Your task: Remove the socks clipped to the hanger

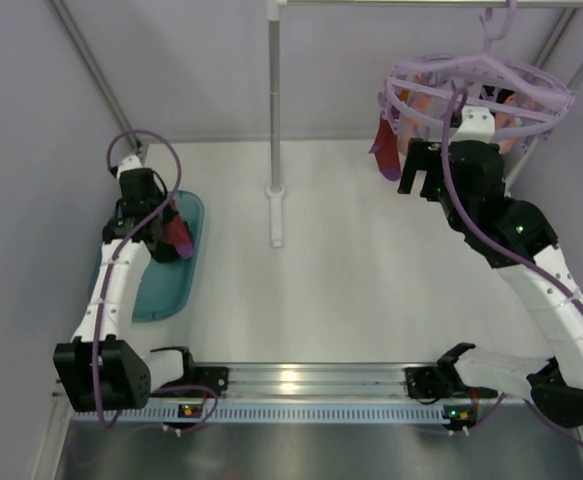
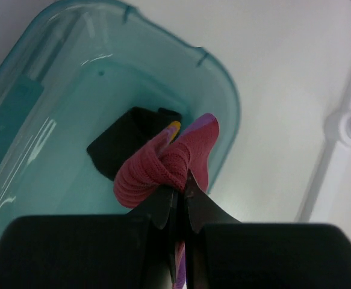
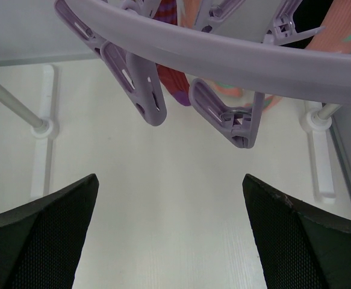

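My left gripper (image 2: pixel 178 186) is shut on a magenta-red sock (image 2: pixel 169 162) and holds it over the teal tub (image 2: pixel 223 90). A black sock (image 2: pixel 127 141) lies on the tub floor below it. The lilac ring hanger (image 1: pixel 481 85) hangs at the back right. A red and purple sock (image 1: pixel 383 150) and salmon socks (image 1: pixel 516 125) are still clipped to it. My right gripper (image 3: pixel 169 180) stands open just under the hanger ring (image 3: pixel 223 54) with nothing between its fingers. Two empty lilac pegs (image 3: pixel 142 90) dangle ahead of it, with a red and purple sock (image 3: pixel 172 78) and a salmon sock (image 3: pixel 344 24) behind.
A white metal pole (image 1: pixel 274 100) rises from a foot (image 1: pixel 276 215) at the middle back of the white table. Slanted grey frame bars run along both back corners. The arm bases sit on a rail (image 1: pixel 301 385) at the near edge.
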Available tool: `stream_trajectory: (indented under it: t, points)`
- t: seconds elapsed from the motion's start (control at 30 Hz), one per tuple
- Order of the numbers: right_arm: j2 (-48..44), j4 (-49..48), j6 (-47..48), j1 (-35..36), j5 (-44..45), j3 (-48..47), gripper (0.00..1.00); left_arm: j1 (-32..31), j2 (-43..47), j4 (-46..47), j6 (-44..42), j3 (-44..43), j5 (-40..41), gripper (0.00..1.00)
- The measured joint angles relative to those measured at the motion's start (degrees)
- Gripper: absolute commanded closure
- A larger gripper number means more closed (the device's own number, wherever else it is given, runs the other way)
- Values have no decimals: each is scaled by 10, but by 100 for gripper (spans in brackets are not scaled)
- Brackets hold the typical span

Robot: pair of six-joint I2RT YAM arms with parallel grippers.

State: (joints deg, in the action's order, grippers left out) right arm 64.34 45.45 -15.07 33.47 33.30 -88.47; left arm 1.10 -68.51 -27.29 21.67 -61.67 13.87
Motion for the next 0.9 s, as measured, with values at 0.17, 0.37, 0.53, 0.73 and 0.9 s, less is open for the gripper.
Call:
stream_trajectory:
  t: [0.17, 0.37, 0.53, 0.73, 0.9]
  points:
    - [-2, -1, 0, 0, -1, 3, 0, 86, -24, -8, 35, 29, -26, 100]
    - [-4, 0, 0, 0, -4, 7, 0, 85, -76, -9, 61, 49, -29, 100]
    - [-4, 0, 0, 0, -4, 7, 0, 85, -92, -10, 70, 56, -29, 72]
    - [-4, 1, 0, 0, -4, 6, 1, 85, -90, -10, 72, 56, -46, 2]
    - [-4, 8, 0, 0, -4, 2, 1, 85, -51, -10, 89, 57, -46, 2]
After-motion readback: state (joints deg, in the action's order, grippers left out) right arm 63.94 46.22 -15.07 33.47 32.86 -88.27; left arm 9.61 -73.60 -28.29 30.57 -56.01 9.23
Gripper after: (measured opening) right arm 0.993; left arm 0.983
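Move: The left hand already holds the red sock over the basin; the basin's middle lies about 6 cm to its left, 3 cm back and 18 cm below. The black sock lies in the basin almost straight below, 1 cm to the left, while the white post's foot stands roughly 20 cm right and 10 cm ahead. From the right hand the basin is some 58 cm left, 3 cm ahead and 36 cm below. The left hand sinks about 10 cm into the basin, drifting left, opens wide to release the sock, then starts rising. ##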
